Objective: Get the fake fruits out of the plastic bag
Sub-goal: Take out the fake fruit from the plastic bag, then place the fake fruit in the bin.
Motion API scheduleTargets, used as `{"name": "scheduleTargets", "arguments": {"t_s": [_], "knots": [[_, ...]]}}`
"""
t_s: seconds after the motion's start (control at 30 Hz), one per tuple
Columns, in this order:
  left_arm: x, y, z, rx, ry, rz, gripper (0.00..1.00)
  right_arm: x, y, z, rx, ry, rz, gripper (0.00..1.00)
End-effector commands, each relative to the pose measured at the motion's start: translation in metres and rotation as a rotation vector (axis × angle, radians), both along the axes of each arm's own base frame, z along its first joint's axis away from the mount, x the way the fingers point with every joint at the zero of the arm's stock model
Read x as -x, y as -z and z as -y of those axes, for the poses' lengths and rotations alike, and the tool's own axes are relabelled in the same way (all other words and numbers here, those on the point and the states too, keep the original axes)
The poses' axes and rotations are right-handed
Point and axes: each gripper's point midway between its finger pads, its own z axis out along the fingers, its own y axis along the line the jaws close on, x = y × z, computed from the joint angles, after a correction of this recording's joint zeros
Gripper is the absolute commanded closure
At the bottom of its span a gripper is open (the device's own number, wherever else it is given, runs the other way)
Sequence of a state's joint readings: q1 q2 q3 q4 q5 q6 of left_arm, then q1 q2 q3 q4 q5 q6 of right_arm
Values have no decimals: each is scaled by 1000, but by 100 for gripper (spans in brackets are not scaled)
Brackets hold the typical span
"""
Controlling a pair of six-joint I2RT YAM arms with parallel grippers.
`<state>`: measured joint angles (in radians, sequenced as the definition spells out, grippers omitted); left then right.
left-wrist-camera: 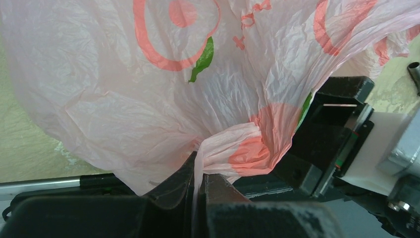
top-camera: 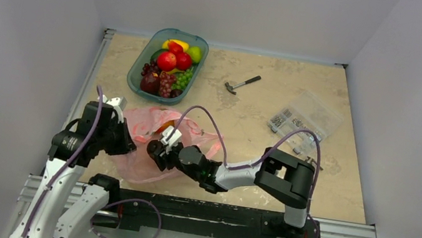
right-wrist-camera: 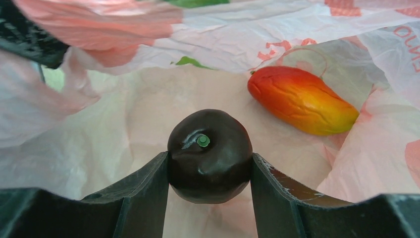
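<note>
The pink plastic bag point(top-camera: 142, 159) lies near the table's front edge, left of centre, with its mouth lifted. My left gripper point(left-wrist-camera: 200, 174) is shut on a bunched fold of the bag point(left-wrist-camera: 124, 99) and holds it up. My right gripper point(right-wrist-camera: 210, 158) is inside the bag point(right-wrist-camera: 124, 114), shut on a dark, plum-like fake fruit point(right-wrist-camera: 210, 146) with a small green stem stub. The fruit touches both fingers. An orange-red mango-shaped fruit point(right-wrist-camera: 302, 99) lies loose on the bag's floor beyond it, to the right. From above, the right gripper point(top-camera: 156, 149) reaches in from the right.
A teal tray point(top-camera: 202, 45) with several fake fruits stands at the back left. A small hammer point(top-camera: 242, 84) lies behind the bag at centre. A clear box of small parts point(top-camera: 303, 120) sits at the right. White walls close in the table.
</note>
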<state>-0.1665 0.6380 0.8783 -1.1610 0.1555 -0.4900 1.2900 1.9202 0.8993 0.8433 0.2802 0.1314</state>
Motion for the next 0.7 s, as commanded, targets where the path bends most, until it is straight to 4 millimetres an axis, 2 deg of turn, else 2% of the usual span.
{"name": "scheduleTargets", "arguments": {"t_s": [0.0, 0.07, 0.17, 0.23, 0.4, 0.47, 0.53, 0.6, 0.67], "knots": [[-12, -5, 1, 4, -15, 21, 100, 19, -29, 4, -26, -83, -31, 100], [-12, -6, 1, 5, -22, 31, 100, 27, -46, 9, -36, -133, -5, 100], [-12, -7, -1, 6, -34, 54, 100, 38, -85, 18, -98, -190, 55, 100], [-12, -9, -2, 5, -44, 67, 100, 41, -118, 29, -170, -199, 94, 100], [-12, -8, -2, 5, -48, 68, 100, 37, -201, 46, -295, -156, 211, 100], [-13, -8, -2, 5, -46, 65, 100, 26, -228, 51, -309, -102, 276, 100], [-13, -7, -1, 7, -42, 64, 100, 7, -248, 57, -336, 14, 298, 100], [-13, -7, -1, 8, -38, 61, 100, -19, -261, 64, -350, 152, 307, 100], [-13, -7, -1, 8, -39, 61, 100, -43, -268, 61, -348, 217, 302, 100]]}}
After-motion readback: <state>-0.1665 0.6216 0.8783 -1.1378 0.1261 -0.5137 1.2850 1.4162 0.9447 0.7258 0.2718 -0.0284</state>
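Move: The right hand already grips the dark fruit; the teal bin it is bound for lies about 34 cm ahead, 4 cm left and 4 cm lower. Inside the pink bag below, whose middle is some 1 cm ahead, 4 cm right and 6 cm down, the red-yellow mango lies roughly 10 cm ahead, straight in line and 5 cm lower. From the left hand, the bin is about 38 cm ahead, 3 cm right and 10 cm below. Right hand lifts the gripped dark fruit about 24 cm, fingers tipping up some 25 degrees; left keeps pinching the bag. ##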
